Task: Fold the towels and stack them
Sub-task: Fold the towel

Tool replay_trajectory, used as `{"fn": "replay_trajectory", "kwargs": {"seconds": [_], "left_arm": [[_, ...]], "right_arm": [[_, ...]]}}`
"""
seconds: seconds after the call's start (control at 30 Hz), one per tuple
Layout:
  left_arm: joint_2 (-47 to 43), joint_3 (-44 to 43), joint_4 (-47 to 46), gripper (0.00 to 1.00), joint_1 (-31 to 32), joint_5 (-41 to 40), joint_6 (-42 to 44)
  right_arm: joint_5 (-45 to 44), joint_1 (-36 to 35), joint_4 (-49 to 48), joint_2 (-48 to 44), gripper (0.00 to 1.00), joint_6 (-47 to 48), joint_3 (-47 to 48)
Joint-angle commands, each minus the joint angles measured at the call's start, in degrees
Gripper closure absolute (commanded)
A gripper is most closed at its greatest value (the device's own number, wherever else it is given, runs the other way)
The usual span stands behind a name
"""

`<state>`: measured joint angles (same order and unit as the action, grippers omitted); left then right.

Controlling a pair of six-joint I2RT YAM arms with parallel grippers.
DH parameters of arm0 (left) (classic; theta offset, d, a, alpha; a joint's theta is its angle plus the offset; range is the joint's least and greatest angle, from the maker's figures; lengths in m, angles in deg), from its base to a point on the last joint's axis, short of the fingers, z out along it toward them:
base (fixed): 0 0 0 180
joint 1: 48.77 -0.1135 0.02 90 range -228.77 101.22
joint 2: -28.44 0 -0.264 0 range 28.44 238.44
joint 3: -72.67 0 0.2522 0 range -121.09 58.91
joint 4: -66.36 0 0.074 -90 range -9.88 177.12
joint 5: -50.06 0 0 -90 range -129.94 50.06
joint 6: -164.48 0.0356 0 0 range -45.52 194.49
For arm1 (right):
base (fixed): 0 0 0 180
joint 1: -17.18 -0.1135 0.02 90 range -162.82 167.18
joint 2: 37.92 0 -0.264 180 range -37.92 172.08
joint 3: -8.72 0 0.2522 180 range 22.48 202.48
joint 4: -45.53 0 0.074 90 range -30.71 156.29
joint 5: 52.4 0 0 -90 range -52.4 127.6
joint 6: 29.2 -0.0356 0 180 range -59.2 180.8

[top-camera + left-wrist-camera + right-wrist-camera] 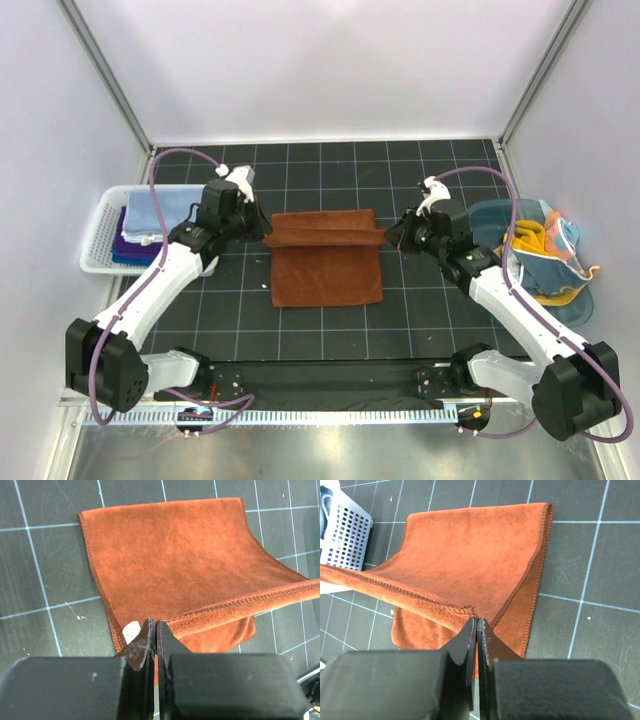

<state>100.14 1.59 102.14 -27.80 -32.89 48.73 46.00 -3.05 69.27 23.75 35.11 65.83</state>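
A rust brown towel [327,265] lies on the black grid mat in the middle of the table, its near part flat. Its far edge is raised off the mat and stretched between both grippers. My left gripper [262,232] is shut on the far left corner, and in the left wrist view the fingers [155,625] pinch the hem of the brown towel [175,550]. On the other side my right gripper [392,238] is shut on the far right corner. The right wrist view shows those fingers [477,622] closed on the hem above the lower layer of the towel [470,555].
A white slatted basket [100,235] at the left holds folded light blue and purple towels [150,212]; its corner [345,535] shows in the right wrist view. A teal round tub [500,215] at the right holds crumpled yellow and blue towels [550,255].
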Motion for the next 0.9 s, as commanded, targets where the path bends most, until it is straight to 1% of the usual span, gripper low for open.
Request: {"fn": "replay_trajectory", "kwargs": {"seconds": [0.0,0.1,0.27,0.4,0.63,0.73,0.87], "left_arm": [[-2.2,1.1,-0.2,1.00,0.6,-3.5,-0.5],[-2.9,2.3,-0.2,1.00,2.0,-4.4,-0.8],[-3.5,5.1,-1.1,0.99,2.6,-4.8,-1.9],[-3.6,8.8,-2.6,0.99,4.0,-4.8,-2.7],[-3.9,14.5,-5.8,0.98,5.8,-5.4,-4.2],[-3.8,16.1,-6.7,0.98,6.2,-5.6,-4.7],[-3.4,17.6,-7.6,0.96,7.1,-5.5,-4.7]], "right_arm": [[-3.7,0.2,0.4,-1.5,0.99,0.5,-1.1],[-3.4,0.1,-0.4,-1.5,0.99,-0.1,-3.1],[-2.8,-0.2,-2.4,-1.6,0.99,-0.6,-7.1],[-1.9,-0.7,-4.2,-0.6,0.99,-1.5,-10.5],[-1.5,-3.0,-6.5,2.6,0.99,-2.1,-12.2],[-2.5,-4.9,-7.0,4.4,0.99,-2.2,-12.4],[-3.1,-5.4,-7.5,5.5,0.99,-3.0,-13.5]]}}
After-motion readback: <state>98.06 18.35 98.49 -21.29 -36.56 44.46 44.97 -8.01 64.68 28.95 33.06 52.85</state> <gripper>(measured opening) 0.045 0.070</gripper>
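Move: Each hand holds one end of the brown towel's far hem. The near left corner of the towel, where the left hand's end is being taken, lies about 12 cm back and 14 cm below it; the right hand's near right corner is some 12 cm back, 1 cm left and 13 cm below. The towel's bend lies flat about 8 cm ahead of both hands. The white basket is roughly 24 cm to the left of the left hand and 4 cm ahead. Down and back together, both hands carry the pinched hem over the lower layer towards the towel's near edge, sinking about 10 cm and drawing back some 5 to 6 cm. They begin gently, then drop faster, the fingers tipping roughly 10 degrees steeper while staying shut on the hem. ##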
